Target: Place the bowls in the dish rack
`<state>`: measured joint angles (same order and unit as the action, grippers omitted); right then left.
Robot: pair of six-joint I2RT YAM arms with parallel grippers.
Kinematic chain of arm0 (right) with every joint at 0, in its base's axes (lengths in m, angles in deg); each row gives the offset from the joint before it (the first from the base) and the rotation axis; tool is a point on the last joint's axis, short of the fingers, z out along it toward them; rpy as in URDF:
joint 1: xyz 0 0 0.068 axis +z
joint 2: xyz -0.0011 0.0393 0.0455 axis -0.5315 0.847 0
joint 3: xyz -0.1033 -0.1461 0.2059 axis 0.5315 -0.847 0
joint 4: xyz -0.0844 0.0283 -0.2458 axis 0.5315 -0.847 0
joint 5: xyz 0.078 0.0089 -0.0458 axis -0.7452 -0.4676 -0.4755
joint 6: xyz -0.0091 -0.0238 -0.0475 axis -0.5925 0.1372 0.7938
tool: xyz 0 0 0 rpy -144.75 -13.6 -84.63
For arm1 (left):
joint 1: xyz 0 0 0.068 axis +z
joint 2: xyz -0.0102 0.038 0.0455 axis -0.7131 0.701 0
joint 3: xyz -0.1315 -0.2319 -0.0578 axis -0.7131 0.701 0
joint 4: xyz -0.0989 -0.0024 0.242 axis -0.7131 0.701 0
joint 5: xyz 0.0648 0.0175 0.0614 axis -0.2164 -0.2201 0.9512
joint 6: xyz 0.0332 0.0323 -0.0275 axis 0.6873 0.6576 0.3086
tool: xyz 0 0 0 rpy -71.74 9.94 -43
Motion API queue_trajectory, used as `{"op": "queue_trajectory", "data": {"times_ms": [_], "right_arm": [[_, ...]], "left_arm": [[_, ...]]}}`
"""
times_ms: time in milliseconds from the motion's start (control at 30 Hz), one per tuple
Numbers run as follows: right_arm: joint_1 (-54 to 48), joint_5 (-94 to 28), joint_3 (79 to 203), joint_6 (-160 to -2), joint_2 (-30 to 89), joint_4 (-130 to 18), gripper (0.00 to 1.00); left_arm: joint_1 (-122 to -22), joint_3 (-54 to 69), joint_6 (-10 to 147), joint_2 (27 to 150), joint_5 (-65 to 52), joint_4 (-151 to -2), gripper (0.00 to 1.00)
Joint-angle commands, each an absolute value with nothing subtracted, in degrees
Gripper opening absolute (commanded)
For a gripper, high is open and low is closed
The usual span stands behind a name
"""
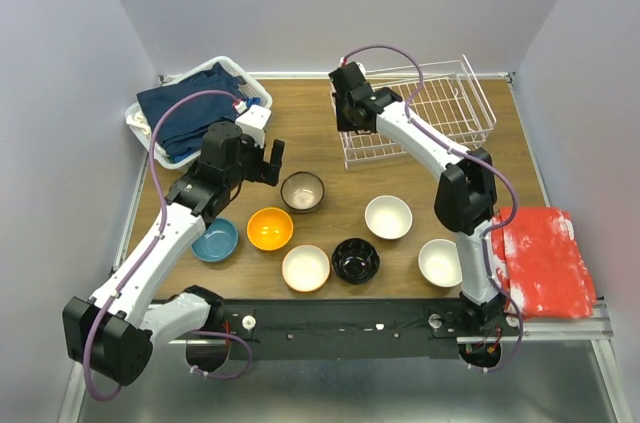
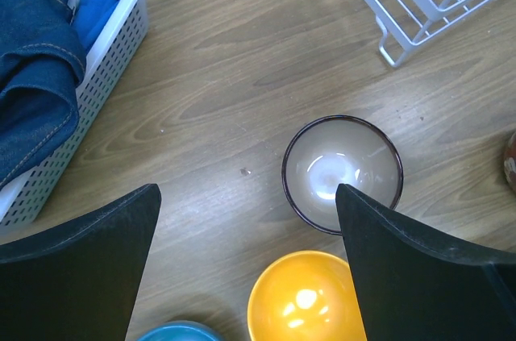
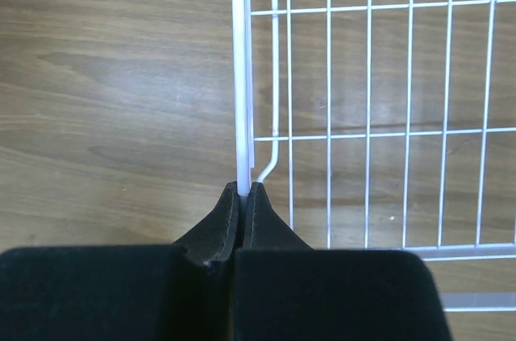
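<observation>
The white wire dish rack [image 1: 440, 108] stands at the back right of the table with nothing in it. My right gripper [image 3: 243, 188] is shut on the rack's left rim wire [image 3: 239, 75], at the rack's left side [image 1: 350, 118]. Seven bowls sit on the table: dark-rimmed [image 1: 302, 191], orange [image 1: 270, 228], blue [image 1: 215, 240], cream [image 1: 306, 268], black [image 1: 355, 261], and two white [image 1: 388, 216] [image 1: 440, 262]. My left gripper [image 2: 246, 188] hangs open above the table, holding nothing, with the dark-rimmed bowl [image 2: 330, 164] by its right finger and the orange bowl [image 2: 302, 301] below.
A white plastic basket [image 1: 148, 128] with dark blue cloth stands at the back left. A red cloth [image 1: 545, 263] lies at the table's right edge. Grey walls close in the table on three sides.
</observation>
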<state>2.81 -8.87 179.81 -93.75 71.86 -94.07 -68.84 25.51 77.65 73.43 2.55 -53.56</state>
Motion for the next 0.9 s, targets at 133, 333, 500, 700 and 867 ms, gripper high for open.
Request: {"op": "queue_trajectory", "data": {"times_ms": [133,333,500,700,867], "right_arm": [[5.68,-13.84,190.57,-100.18,76.78,-93.14,0.45],[4.64,-12.01,184.09,-97.19,68.89,-94.11,0.76],[-5.88,-8.93,176.79,-93.42,62.20,-93.85,0.76],[-23.37,-5.76,174.76,-85.51,61.93,-91.12,0.77],[-30.87,-9.53,174.32,-76.89,63.34,-89.10,0.78]], "left_arm": [[-68.69,26.33,77.80,72.07,3.78,-54.14,0.99],[-69.83,21.68,77.28,76.46,3.95,-55.28,0.99],[-70.27,14.84,73.41,83.75,3.87,-56.42,0.99],[-70.45,7.35,66.65,94.56,2.46,-54.31,0.96],[-70.45,6.38,65.85,97.29,2.28,-55.11,0.97]]}}
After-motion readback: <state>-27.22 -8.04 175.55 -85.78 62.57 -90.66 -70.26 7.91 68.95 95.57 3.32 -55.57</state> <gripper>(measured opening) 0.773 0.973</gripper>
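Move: The right gripper is already shut on the dish rack's left rail; the rack's right end lies about 30 cm to its right, some 6 cm farther out, at about its height. From this hand the grey bowl is roughly 16 cm back and 11 cm left, the white bowl 21 cm back and 9 cm right, both 12 cm below. From the left gripper, the rack's left end is about 15 cm ahead, 18 cm right and 8 cm lower; the grey bowl is level with it, 9 cm right and 17 cm below. Pull the rack's left rail a last couple of centimetres left with the right gripper, open the fingers to let go, then lift about 6 cm and swing roughly 30 cm right over the rack to its right end, reaching slightly forward and turning some 25 degrees clockwise. Late on, bring the open left gripper about 8 cm forward and 5 cm right towards the rack's left end. ##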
